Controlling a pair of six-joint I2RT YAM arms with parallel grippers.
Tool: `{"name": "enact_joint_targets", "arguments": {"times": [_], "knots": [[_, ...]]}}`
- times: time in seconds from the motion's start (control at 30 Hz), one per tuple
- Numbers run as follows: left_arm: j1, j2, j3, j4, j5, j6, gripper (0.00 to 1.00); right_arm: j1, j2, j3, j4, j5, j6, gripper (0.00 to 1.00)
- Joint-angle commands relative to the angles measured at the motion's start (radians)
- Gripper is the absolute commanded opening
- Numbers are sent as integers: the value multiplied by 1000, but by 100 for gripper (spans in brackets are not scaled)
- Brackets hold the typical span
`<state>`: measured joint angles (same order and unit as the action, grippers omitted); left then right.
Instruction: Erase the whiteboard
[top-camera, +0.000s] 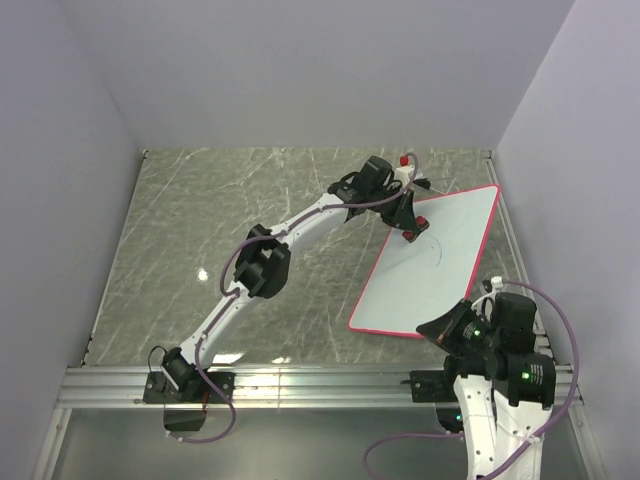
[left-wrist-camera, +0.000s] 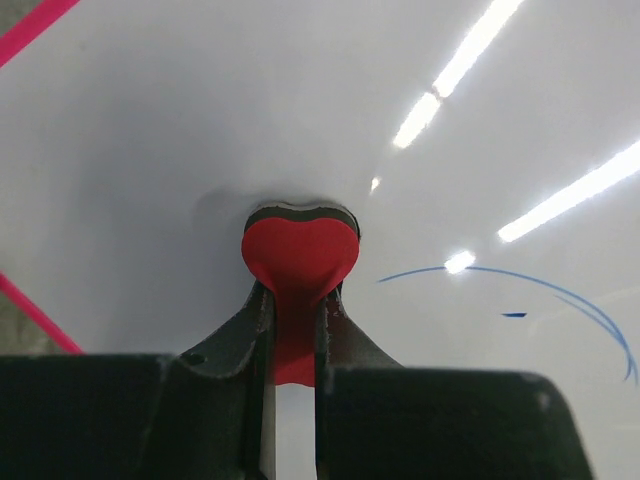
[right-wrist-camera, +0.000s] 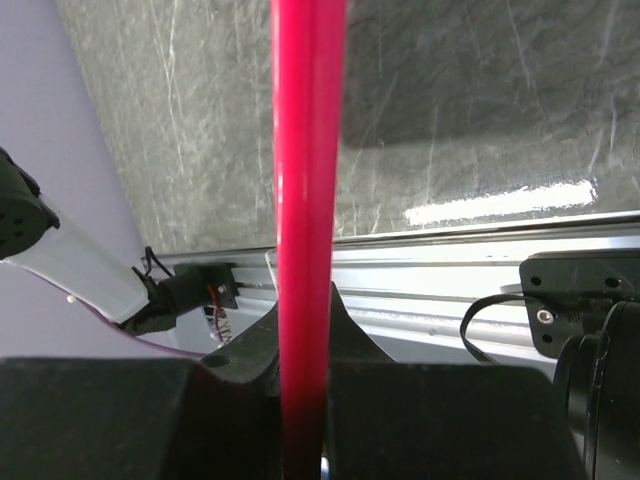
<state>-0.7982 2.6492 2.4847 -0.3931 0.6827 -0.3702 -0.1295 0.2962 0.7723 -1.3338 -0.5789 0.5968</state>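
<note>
The whiteboard (top-camera: 440, 270), white with a pink-red rim, lies tilted on the right of the table. A faint blue arc (top-camera: 437, 252) marks it; in the left wrist view the blue arc (left-wrist-camera: 560, 295) curves to the right of the eraser. My left gripper (top-camera: 411, 232) is shut on the red eraser (left-wrist-camera: 300, 255), whose pad presses flat on the whiteboard (left-wrist-camera: 150, 150). At the board's near right corner, my right gripper (top-camera: 452, 325) is shut on the whiteboard's pink rim (right-wrist-camera: 305, 200), seen edge-on between its fingers.
The grey marbled table (top-camera: 250, 200) has a metal rail (top-camera: 320, 385) along its near edge, with both arm bases on it. Pale walls close in the left, back and right. A black cable (right-wrist-camera: 490, 320) loops near the right arm's base.
</note>
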Motion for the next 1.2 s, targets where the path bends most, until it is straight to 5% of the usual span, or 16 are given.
{"name": "enact_joint_targets", "arguments": {"times": [0.0, 0.33, 0.67, 0.87, 1.03, 1.17], "knots": [[-24, 97, -30, -170, -45, 79, 0, 41, -8, 62, -110, -262, -54, 0], [-35, 74, -67, -198, 106, 80, 0, 41, 3, 55, -96, -222, -77, 0], [-214, -101, -29, 117, 205, -102, 0, 41, 17, 21, -104, -200, -121, 0], [-308, -144, -36, -7, 198, -6, 0, 41, 17, 21, -108, -179, -118, 0], [-371, -260, -226, -173, 97, 172, 0, 41, 35, 25, -100, -168, -121, 0], [-375, -302, -337, -191, -4, 175, 0, 41, 26, 13, -91, -170, -111, 0]]}}
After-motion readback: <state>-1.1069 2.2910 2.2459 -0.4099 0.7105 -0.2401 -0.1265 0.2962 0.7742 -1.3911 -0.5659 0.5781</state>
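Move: About 9 cm back, 3 cm to the right and 7 cm above the left hand, which already has the eraser on the tilted whiteboard, lies the last blue arc. The board's pink right edge crosses the stroke's line some 21 cm back, 6 cm right and 13 cm up; the right gripper is about 31 cm back, level sideways, 7 cm up. From the right hand the arc lies some 22 cm ahead, 3 cm right, at the same height. Keeping the eraser on the board, the left hand first eases about 2 cm left and down the slope, then sweeps quickly back some 20 cm across the blue arc, climbing about 14 cm and drifting right to the pink right edge, while the wrist turns roughly 20 degrees clockwise. The right hand keeps its hold on the board's near edge and barely gives. ##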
